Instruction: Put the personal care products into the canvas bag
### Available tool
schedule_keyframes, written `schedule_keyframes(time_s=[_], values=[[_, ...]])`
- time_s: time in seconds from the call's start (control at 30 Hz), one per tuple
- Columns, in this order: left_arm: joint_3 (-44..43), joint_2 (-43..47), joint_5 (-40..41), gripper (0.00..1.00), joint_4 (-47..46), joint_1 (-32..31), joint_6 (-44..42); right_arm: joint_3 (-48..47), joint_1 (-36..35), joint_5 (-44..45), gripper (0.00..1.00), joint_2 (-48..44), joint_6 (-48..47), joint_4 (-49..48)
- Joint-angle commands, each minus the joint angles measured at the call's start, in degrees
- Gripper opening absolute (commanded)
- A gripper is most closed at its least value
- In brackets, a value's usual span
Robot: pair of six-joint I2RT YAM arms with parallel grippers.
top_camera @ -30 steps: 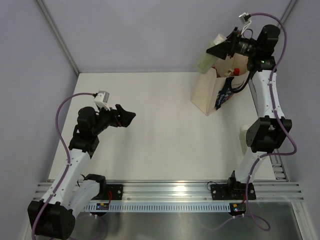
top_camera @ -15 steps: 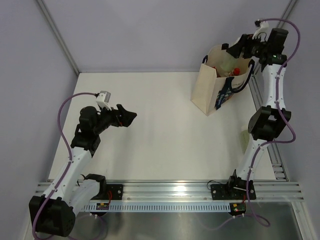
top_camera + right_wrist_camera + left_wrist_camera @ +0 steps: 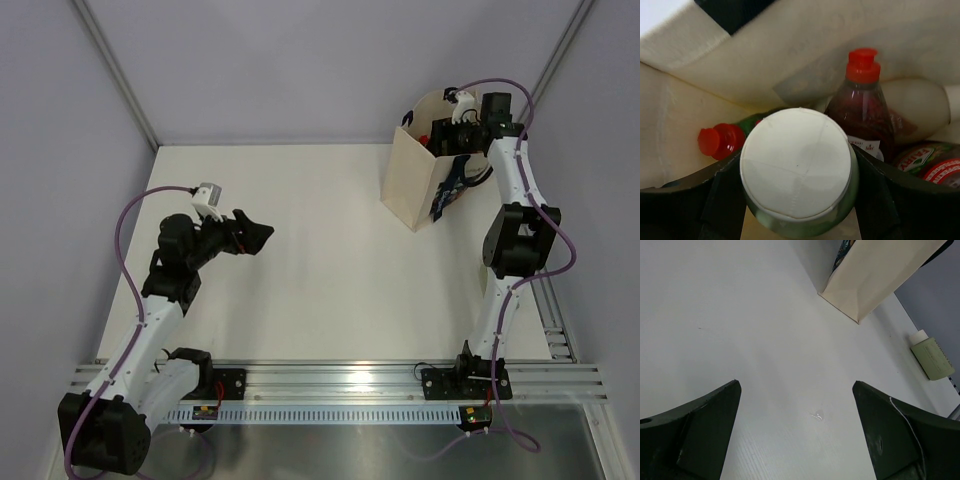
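The canvas bag stands upright at the back right, and its beige side also shows in the left wrist view. My right gripper reaches down into the bag's mouth. In the right wrist view it is shut on a pale green bottle with a white cap, held inside the bag's cloth walls. Below it lie a red bottle with a red cap, a green bottle with a red cap, a beige bottle and another red bottle. My left gripper is open and empty over the table.
A second pale green bottle with a white cap lies on the table right of the bag, near the table's right edge. The grey back wall stands just behind the bag. A small mark is on the white table under my left gripper.
My right arm has swung from above the bag's rim down into the bag, carrying the pale bottle with it. The left arm has hardly moved.
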State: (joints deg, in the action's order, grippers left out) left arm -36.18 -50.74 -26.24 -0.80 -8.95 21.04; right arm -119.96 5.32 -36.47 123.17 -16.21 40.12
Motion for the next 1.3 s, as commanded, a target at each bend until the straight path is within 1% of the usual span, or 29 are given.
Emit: schedule_keyframes(time_s=[0.0, 0.07, 0.1, 0.17, 0.2, 0.23, 0.27, 0.3, 0.47, 0.57, 0.63, 0.67, 0.7, 0.73, 0.77, 0.8, 0.83, 0.9, 0.93, 0.97, 1.0, 1.03, 1.07, 1.1, 1.13, 1.17, 1.2, 1.23, 1.27], values=[[0.85, 1.08, -1.44, 0.99, -4.65, -0.19, 0.14, 0.6, -1.54, -1.34, 0.35, -3.47, -1.18, 1.44], [0.94, 0.99, -1.53, 0.99, -5.26, -0.19, 0.23, 0.7, -1.89, 0.42, 0.53, -3.47, -3.03, 3.29], [0.94, 0.91, -1.71, 0.99, -5.35, -0.19, 0.32, -0.26, -1.89, 0.96, 0.63, -3.38, -3.74, 4.17], [0.77, 0.64, -1.88, 0.99, -5.53, -0.19, 0.23, -2.28, -1.89, 2.7, 0.78, -4.17, -5.14, 6.46], [0.76, 0.47, -1.8, 0.99, -5.44, -0.19, 0.06, -3.08, -1.89, 3.59, 0.84, -4.78, -5.5, 6.9], [0.68, 0.47, -1.8, 0.99, -5.53, -0.19, -0.03, -3.69, -1.63, 4.12, 0.94, -6.09, -5.76, 7.51], [0.76, 0.29, -1.8, 0.99, -5.88, -0.19, -0.12, -4.66, -1.46, 4.82, 0.98, -6.8, -5.59, 7.61], [0.85, 0.03, -1.97, 0.99, -6.06, -0.19, -0.29, -5.1, -1.19, 4.74, 0.99, -7.59, -5.24, 7.69], [1.03, -1.02, -2.5, 0.99, -7.55, -0.19, -0.38, -7.39, 0.39, 5.44, 1.0, -11.72, -3.92, 9.8], [0.59, -1.47, -2.59, 0.99, -7.2, -0.19, -1.17, -4.15, 1.09, 8.15, 1.0, -17.25, -4.45, 6.66], [-0.2, -1.82, -2.24, 0.99, -6.5, -0.19, -2.23, 1.12, 1.97, 9.13, 1.0, -22.94, -3.66, 2.01], [-0.46, -1.99, -1.98, 0.99, -5.71, -0.19, -2.58, 2.53, 2.67, 9.48, 0.99, -24.63, -2.61, 0.68], [-0.81, -2.08, -1.36, 0.99, -5.27, -0.19, -3.36, 4.8, 4.5, 10.7, 1.0, -27.43, 2.1, -0.29], [-1.43, -2.34, -1.1, 0.99, -4.83, -0.19, -3.72, 5.09, 5.57, 11.67, 0.99, -28.42, 4.41, 0.57], [-1.61, -2.35, -0.75, 0.99, -4.39, -0.19, -3.81, 4.65, 7.06, 7.51, 0.99, -29.04, 4.69, 2.58], [-1.78, -2.35, -0.22, 0.99, -4.21, -0.19, -4.16, 4.74, 10.03, 5.99, 0.99, -29.74, 4.78, 4.6], [-1.87, -2.26, 0.31, 0.99, -4.12, -0.28, -4.25, 5.35, 11.36, 5.27, 0.99, -31.57, 4.61, 8.79], [-2.05, -1.56, 1.27, 0.99, -3.86, -0.19, -4.08, 8.59, 13.74, 6.14, 0.97, -34.65, 0.06, 13.82], [-1.96, -1.38, 1.71, 0.99, -3.86, -0.19, -3.9, 10.26, 14.19, 6.93, 0.96, -35.71, -2.31, 19.68], [-1.79, -0.94, 1.98, 0.99, -4.03, -0.19, -3.72, 14.36, 14.62, 9.03, 0.95, -36.59, -7.12, 22.87], [-1.7, -0.85, 2.59, 0.99, -4.12, -0.19, -3.2, 16.67, 15.06, 9.66, 0.95, -37.56, -9.87, 25.77], [-1.7, -0.76, 3.47, 0.99, -4.04, -0.28, -2.76, 19.56, 15.5, 10.97, 0.95, -39.05, -12.33, 30.93], [-1.87, -0.85, 4.43, 0.99, -3.17, -0.19, -2.23, 25.94, 15.68, 15.07, 0.95, -39.76, -13.58, 32.46], [-2.31, -1.02, 6.36, 0.99, -2.55, -0.19, -1.53, 29.23, 15.77, 17.2, 0.97, -41.42, -15.42, 34.13], [-2.66, -1.37, 6.98, 0.99, -1.93, -0.1, -1.44, 32.65, 15.86, 19.48, 0.99, -42.39, -15.69, 33.8], [-2.84, -1.47, 7.69, 0.99, -1.4, -0.19, -1.35, 38.69, 15.86, 23.42, 1.0, -43.53, -15.61, 33.1], [-2.84, -1.64, 9.0, 0.99, -1.31, -0.1, -0.65, 41.27, 15.86, 25.03, 1.0, -44.59, -15.35, 32.4], [-2.67, -1.64, 9.45, 0.99, -1.4, -0.1, -0.39, 43.65, 15.86, 26.35, 1.0, -46.69, -14.39, 29.69], [-2.49, -1.73, 9.45, 0.99, -2.01, -0.1, -0.38, 47.94, 15.77, 29.93, 1.0, -47.32, -11.16, 27.84]])
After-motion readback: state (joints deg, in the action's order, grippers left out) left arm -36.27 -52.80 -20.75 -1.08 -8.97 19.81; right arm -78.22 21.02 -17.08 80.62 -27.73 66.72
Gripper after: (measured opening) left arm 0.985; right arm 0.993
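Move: Inside the canvas bag's mouth, the right hand still grips the white-capped bottle; the bag's middle is about 8 cm below that hand, some 2 cm back and 2 cm right. The red Fairy bottle in the bag stands roughly 7 cm right, level fore-and-aft, 8 cm lower. The pale green bottle lies on the table about 31 cm back, 17 cm right and 17 cm below. From the left hand, the bag is around 23 cm ahead, 44 cm right and 10 cm lower. Lowering the white-capped bottle another 2–3 cm into the bag, the right hand opens its fingers and lets go, then climbs over 20 cm out of the mouth while drawing back and right. With fingers wide and tipping downward, it swoops back and down towards the pale green bottle, finishing some 28 cm back and 11 cm right of its start, still above that bottle. ##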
